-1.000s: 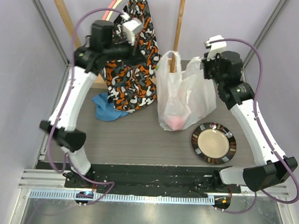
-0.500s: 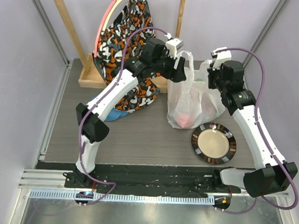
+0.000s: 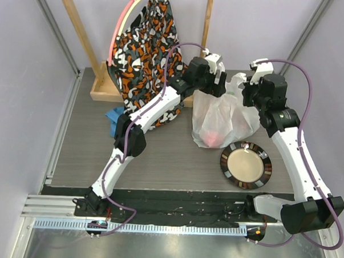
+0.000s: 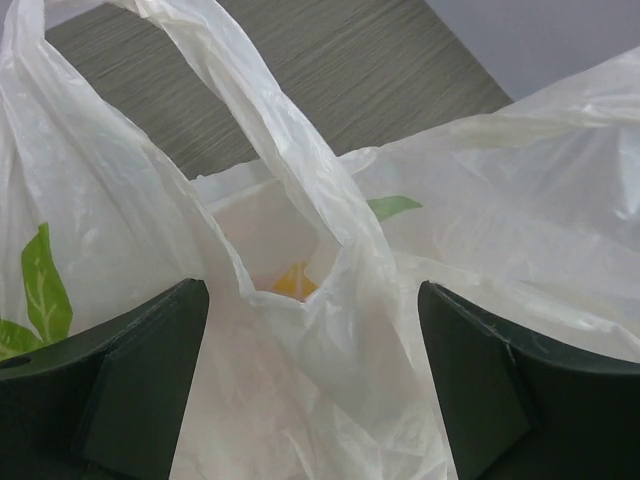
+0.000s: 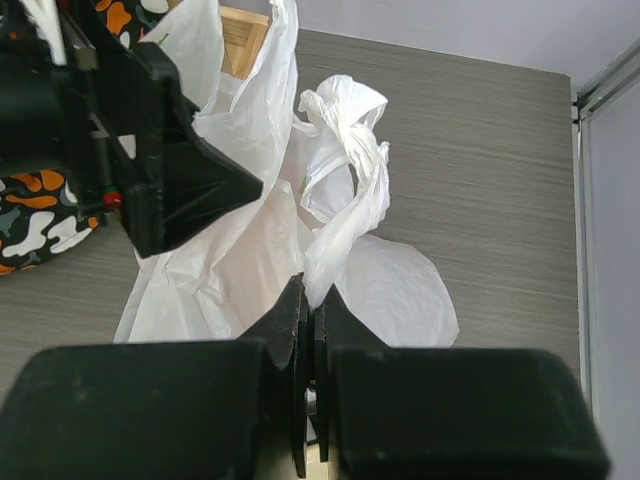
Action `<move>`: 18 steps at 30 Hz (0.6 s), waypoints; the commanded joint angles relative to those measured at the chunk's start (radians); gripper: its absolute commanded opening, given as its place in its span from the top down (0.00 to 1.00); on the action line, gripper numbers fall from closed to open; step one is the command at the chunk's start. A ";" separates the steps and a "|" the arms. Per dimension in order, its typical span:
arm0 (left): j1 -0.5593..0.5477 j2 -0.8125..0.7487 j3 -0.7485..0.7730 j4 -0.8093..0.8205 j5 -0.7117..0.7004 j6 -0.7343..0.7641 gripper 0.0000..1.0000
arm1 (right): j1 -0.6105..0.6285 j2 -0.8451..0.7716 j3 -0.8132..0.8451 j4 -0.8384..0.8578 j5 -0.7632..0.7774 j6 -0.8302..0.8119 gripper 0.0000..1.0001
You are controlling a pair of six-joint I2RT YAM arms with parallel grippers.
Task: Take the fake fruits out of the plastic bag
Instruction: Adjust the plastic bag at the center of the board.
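The translucent white plastic bag (image 3: pixel 224 117) stands upright on the table. My right gripper (image 5: pixel 312 300) is shut on one twisted handle loop and holds it up; from above the right gripper (image 3: pixel 245 91) is at the bag's right top. My left gripper (image 4: pixel 310 290) is open, its fingers (image 4: pixel 130 390) astride the other handle loop and the bag's mouth, touching plastic only loosely. From above the left gripper (image 3: pixel 217 84) is over the bag's left top. A yellow fruit (image 4: pixel 293 282) peeks through the mouth. A reddish fruit (image 3: pixel 210 136) glows through the bag's bottom. Other fruits are hidden.
A round dark-rimmed plate (image 3: pixel 245 164) lies just front right of the bag. An orange-black-white patterned cloth (image 3: pixel 147 53) hangs on a wooden frame (image 3: pixel 99 88) at the back left. A blue cloth (image 3: pixel 114 116) lies beneath it.
My left arm has swung from the patterned cloth across to the bag's top and its jaws have opened. The right gripper kept hold of the handle, and the bag shifted slightly right.
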 commanded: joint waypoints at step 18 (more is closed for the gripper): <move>0.015 0.008 0.197 0.453 -0.027 0.237 1.00 | -0.251 0.541 0.661 0.100 -0.035 0.079 0.99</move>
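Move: My wide-open left fingers are already around the plastic bag's loose left handle, which lies about 2 cm below the hand point and 1 cm ahead and to the right. The bag's bulging body lies some 10 cm back, 6 cm right and 16 cm lower, and the rack's right foot about 5 cm ahead, 7 cm left and 21 cm below. My right hand still holds the bag's right rim; from it that left handle lies roughly 9 cm ahead, 12 cm left and 8 cm lower. I dip my left hand a centimetre or so and shut its fingers on the bag's left handle, then lift it about 7 cm and ease it some 4 cm forward, fingertips tilting up nearly 20 degrees. My right hand keeps its pinch on the other rim, sinks a little, then swings quickly forward about 11 cm and 6 cm to the right, away from my left hand, turning slightly clockwise. ##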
